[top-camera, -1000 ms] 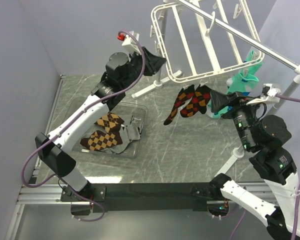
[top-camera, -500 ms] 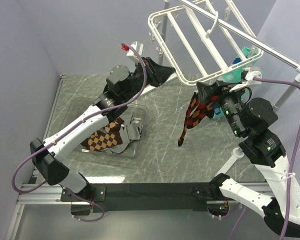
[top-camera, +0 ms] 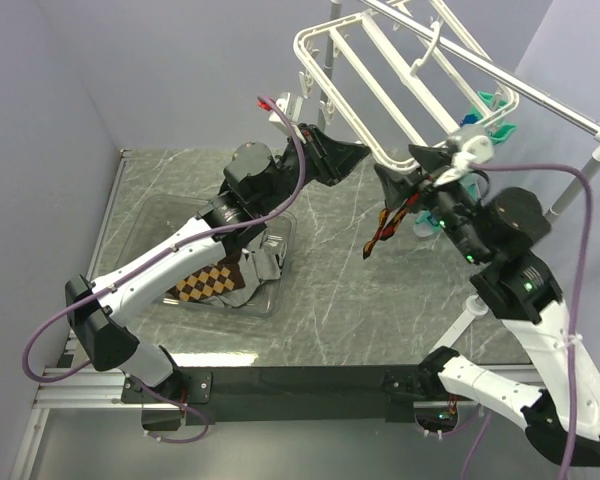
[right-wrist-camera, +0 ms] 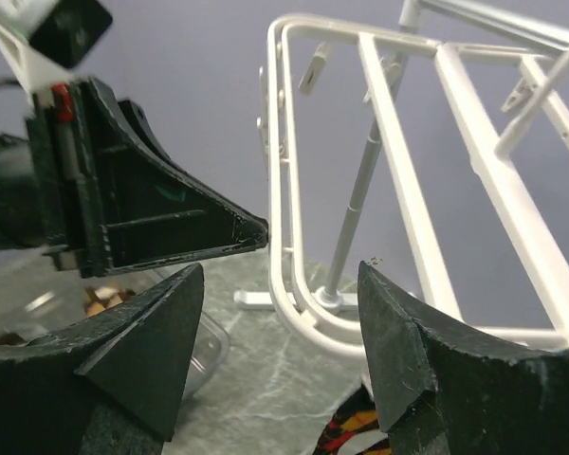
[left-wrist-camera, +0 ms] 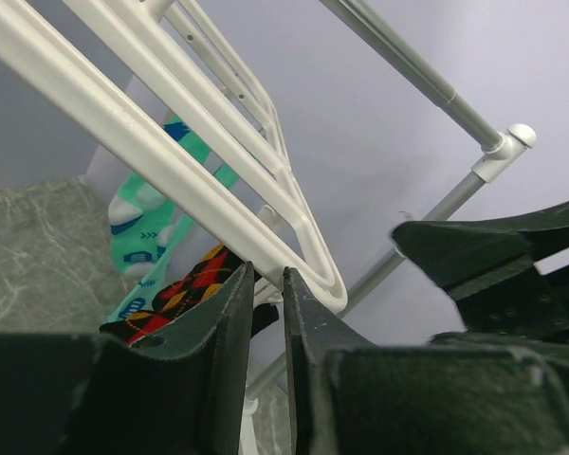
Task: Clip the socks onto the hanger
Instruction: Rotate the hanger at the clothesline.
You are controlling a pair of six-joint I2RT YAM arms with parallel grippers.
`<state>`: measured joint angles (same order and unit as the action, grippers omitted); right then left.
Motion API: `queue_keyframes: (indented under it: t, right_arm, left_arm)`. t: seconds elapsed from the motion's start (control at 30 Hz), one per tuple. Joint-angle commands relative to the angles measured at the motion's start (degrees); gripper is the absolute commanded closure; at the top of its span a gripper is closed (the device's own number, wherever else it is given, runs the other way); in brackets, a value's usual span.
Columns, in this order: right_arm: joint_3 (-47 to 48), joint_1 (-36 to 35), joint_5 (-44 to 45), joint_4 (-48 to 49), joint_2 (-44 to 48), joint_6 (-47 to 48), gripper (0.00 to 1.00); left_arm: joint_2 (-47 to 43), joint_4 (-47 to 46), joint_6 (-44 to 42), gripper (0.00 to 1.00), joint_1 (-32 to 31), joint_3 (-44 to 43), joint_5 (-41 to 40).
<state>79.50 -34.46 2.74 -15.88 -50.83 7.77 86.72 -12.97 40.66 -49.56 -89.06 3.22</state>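
Observation:
The white hanger (top-camera: 336, 95) hangs tilted from the pole. My left gripper (top-camera: 365, 152) reaches its near left corner. In the left wrist view its jaws (left-wrist-camera: 267, 273) stand a narrow slit apart, with the hanger's (left-wrist-camera: 152, 152) white rim showing between the tips. My right gripper (top-camera: 400, 168) faces it, open and empty (right-wrist-camera: 280, 275), with the hanger (right-wrist-camera: 412, 204) beyond. A red-and-black argyle sock (top-camera: 385, 225) (left-wrist-camera: 185, 289) (right-wrist-camera: 356, 431) dangles under the near rim. Mint-green socks (top-camera: 490, 103) (left-wrist-camera: 142, 223) hang at the right end. Brown argyle socks (top-camera: 205, 285) lie in the bin.
A clear plastic bin (top-camera: 283, 240) sits on the marble table under my left arm, with a grey cloth (top-camera: 258, 268) in it. The silver pole (top-camera: 550, 110) of the stand crosses the upper right. Grey walls close in on both sides.
My left gripper moved right and down along the rim to the hanger's near corner. My right gripper rose and moved left. The hanger tilted and the red argyle sock swung right.

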Motion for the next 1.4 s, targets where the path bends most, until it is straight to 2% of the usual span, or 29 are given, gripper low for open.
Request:
queue_keyframes:
  t: [0.0,0.17,0.4,0.47,0.6,0.63,0.73,0.8,0.83,0.9,0.97,1.1,1.17,1.37]
  right_arm:
    - [1.62,0.27,-2.57,0.68,-3.48,7.07,0.28]
    - [3.72,0.27,-3.8,-0.38,-6.73,11.2,0.28]
    - [3.11,0.27,-0.38,0.15,-7.79,15.26,0.33]
    - [3.11,0.27,-0.02,0.15,-8.58,15.69,0.43]
    - [2.85,0.27,2.79,0.23,-10.16,16.92,0.58]
    - [2.76,0.18,4.19,0.32,-10.34,17.01,0.65]
    - [2.15,0.27,5.95,0.76,-10.43,17.63,0.71]
    - [1.18,0.27,6.31,1.46,-9.47,18.16,0.72]
    - [0.83,0.27,6.4,1.64,-9.12,18.24,0.72]
    - [-0.31,0.27,6.48,2.34,-7.89,18.77,0.72]
    - [-1.1,0.27,6.84,2.78,-7.01,18.95,0.72]
    - [-1.63,0.27,6.84,1.9,-6.39,18.95,0.73]
    - [-2.33,0.27,6.84,1.9,-6.12,18.95,0.73]
    - [-2.07,0.36,6.75,0.67,-6.39,18.6,0.73]
  left_arm:
    - [0.03,-4.08,1.52,0.76,-0.71,0.02,-1.38]
    - [0.38,-4.7,1.0,0.76,-1.24,0.02,-1.38]
    - [0.12,-3.99,-0.23,0.76,-1.33,-0.5,-2.61]
    - [0.12,-3.82,-0.5,0.76,-1.24,-0.85,-2.52]
    - [-0.23,-3.2,-1.11,0.75,-1.24,-1.03,-2.69]
    - [-0.32,-2.59,-1.46,0.74,-1.24,-1.12,-2.96]
    - [-1.81,-1.45,-3.83,0.68,-0.98,-0.94,-4.96]
    - [-3.57,-0.48,-4.89,0.61,-0.19,-0.42,-5.51]
    - [-4.01,-0.04,-5.33,0.52,0.42,-0.42,-4.9]
    - [-4.98,2.77,-5.95,0.46,3.57,-1.64,-3.75]
    - [-5.68,4.7,-5.77,0.43,6.22,-2.52,-1.65]
    - [-6.12,5.93,-7.26,0.36,11.84,-4.28,-3.04]
    - [-4.55,6.64,-9.46,0.32,12.73,-7.69,-3.05]
    - [2.57,11.13,-13.94,0.28,13.79,-18.86,-3.05]
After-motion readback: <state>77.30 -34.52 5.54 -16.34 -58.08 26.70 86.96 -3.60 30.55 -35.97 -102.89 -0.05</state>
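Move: The left hand still pinches the hanger's left end rail just short of its near corner. The right hand's grip spot on that rail, by the corner, lies about 5 cm ahead, 3 cm left and 4 cm below it, and some 4 cm right and 2 cm back of the left hand. From the right hand, the argyle sock hangs about 4 cm ahead, 1 cm left and 13 cm down; the teal socks about 8 cm ahead, 16 cm right and 10 cm down. The right fingers close on the hanger's left end rail by the near corner, after the hand pushes about 5 cm forward and 5 cm down while rolling some 20 degrees, its left side sinking. Once they have shut, the left hand, until then holding the rail still, opens, lets go and pulls away to the left, forward and finally up, turning counter-clockwise. ##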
